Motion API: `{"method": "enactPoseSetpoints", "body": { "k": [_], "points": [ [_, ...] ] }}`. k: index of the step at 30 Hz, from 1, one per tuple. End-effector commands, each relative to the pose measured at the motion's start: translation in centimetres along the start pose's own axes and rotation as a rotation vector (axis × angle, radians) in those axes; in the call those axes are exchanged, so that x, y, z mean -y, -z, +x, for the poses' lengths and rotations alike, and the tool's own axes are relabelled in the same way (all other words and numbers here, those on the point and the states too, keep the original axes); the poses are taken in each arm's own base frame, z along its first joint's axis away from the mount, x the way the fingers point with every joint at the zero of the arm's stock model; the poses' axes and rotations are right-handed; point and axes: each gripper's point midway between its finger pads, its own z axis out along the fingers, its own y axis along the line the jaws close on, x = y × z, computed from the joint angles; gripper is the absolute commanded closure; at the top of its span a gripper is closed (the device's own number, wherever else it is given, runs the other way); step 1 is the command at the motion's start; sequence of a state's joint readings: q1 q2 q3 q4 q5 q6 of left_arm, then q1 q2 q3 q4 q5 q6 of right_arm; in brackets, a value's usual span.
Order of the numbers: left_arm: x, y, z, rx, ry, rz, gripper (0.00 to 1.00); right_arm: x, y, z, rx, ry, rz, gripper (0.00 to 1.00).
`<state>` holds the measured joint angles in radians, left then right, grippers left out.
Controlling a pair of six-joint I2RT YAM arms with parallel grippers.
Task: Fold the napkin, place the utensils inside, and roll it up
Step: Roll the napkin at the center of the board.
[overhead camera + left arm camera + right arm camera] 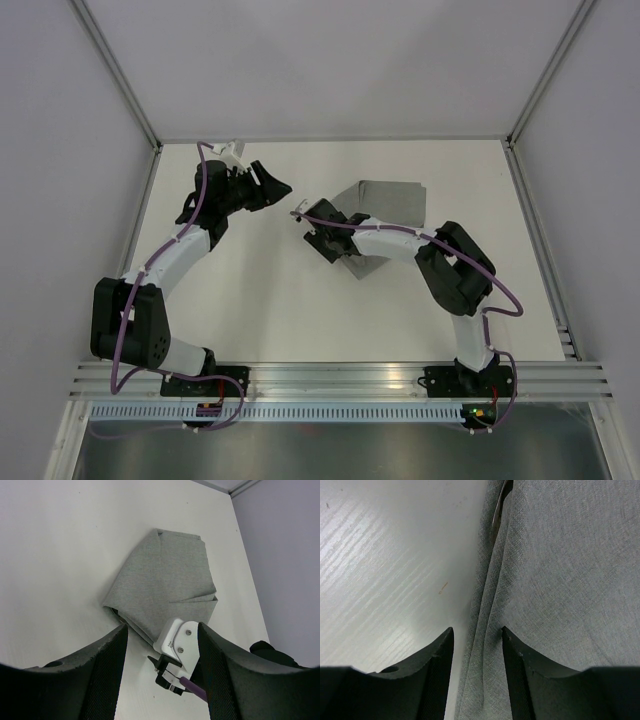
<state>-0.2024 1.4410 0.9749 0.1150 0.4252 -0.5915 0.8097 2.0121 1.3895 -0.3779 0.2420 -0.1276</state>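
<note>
The grey napkin point(388, 200) lies folded into an uneven wedge right of the table's middle, and the left wrist view shows most of it point(165, 580). My right gripper point(330, 245) points down at its left edge. In the right wrist view its jaws point(476, 632) stand open astride the layered fold of the cloth point(560, 570), the right fingertip point(507, 635) resting on the fabric. A slim silvery sliver point(495, 522) peeks from between the layers; the utensils are otherwise hidden. My left gripper point(275, 185) hovers open and empty to the napkin's left, apart from it.
The white tabletop point(260, 300) is bounded by metal frame rails and grey walls at the back and sides. The right wrist's white camera mount point(177, 640) shows between my left fingers. Both arm bases sit on the near rail.
</note>
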Motion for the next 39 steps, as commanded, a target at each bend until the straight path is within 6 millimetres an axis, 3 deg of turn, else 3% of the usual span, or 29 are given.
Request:
{"method": "enactPoseSetpoints", "body": {
  "k": [1, 7, 15, 20, 26, 34, 39],
  "points": [
    [0.9, 0.2, -0.7, 0.023, 0.021, 0.039, 0.37, -0.1, -0.8, 1.1, -0.028, 0.007, 0.024, 0.51],
    [0.7, 0.2, -0.6, 0.022, 0.021, 0.036, 0.37, -0.3, -1.4, 1.9, -0.043, 0.014, 0.024, 0.64],
    [0.6, 0.2, -0.7, 0.023, 0.023, 0.035, 0.37, -0.8, -1.9, 2.6, -0.058, 0.023, 0.003, 0.70],
    [0.6, 0.3, -0.8, 0.029, 0.020, 0.034, 0.37, -1.3, -2.0, 3.0, -0.055, 0.023, -0.039, 0.83],
    [0.3, 0.7, -1.1, 0.056, 0.023, 0.016, 0.37, -1.6, -1.8, 3.4, -0.035, -0.029, -0.180, 0.94],
    [-0.1, 1.8, -2.0, 0.166, 0.022, -0.014, 0.37, -0.6, -0.5, 4.1, 0.010, -0.076, -0.385, 0.99],
    [0.2, 2.6, -2.7, 0.241, -0.020, -0.009, 0.37, -1.5, 1.0, 4.0, 0.034, -0.059, -0.547, 0.99]
  ]
}}
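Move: The right hand's open fingers straddle the napkin's rolled near-left edge, with the roll between the tips and about 2 cm below. The end of the tucked-in utensil peeks out of the fold some 5 cm ahead and 4 cm to the left, and the napkin's left corner lies roughly 8 cm ahead, 6 cm left. From the left hand, the gripped stretch of edge is about 11 cm right, 7 cm back and 20 cm below. Sinking about 1 cm onto the rolled edge, the right hand closes its fingers from half open to roughly a quarter and pinches the cloth. Then, staying low, it draws the tips some 2 cm to the right while the wrist tips over by about 20 degrees, its body leaning right across the napkin and the fingers pointing more to the left. The left hand, open and empty, shifts about 2 cm left and slightly back. ##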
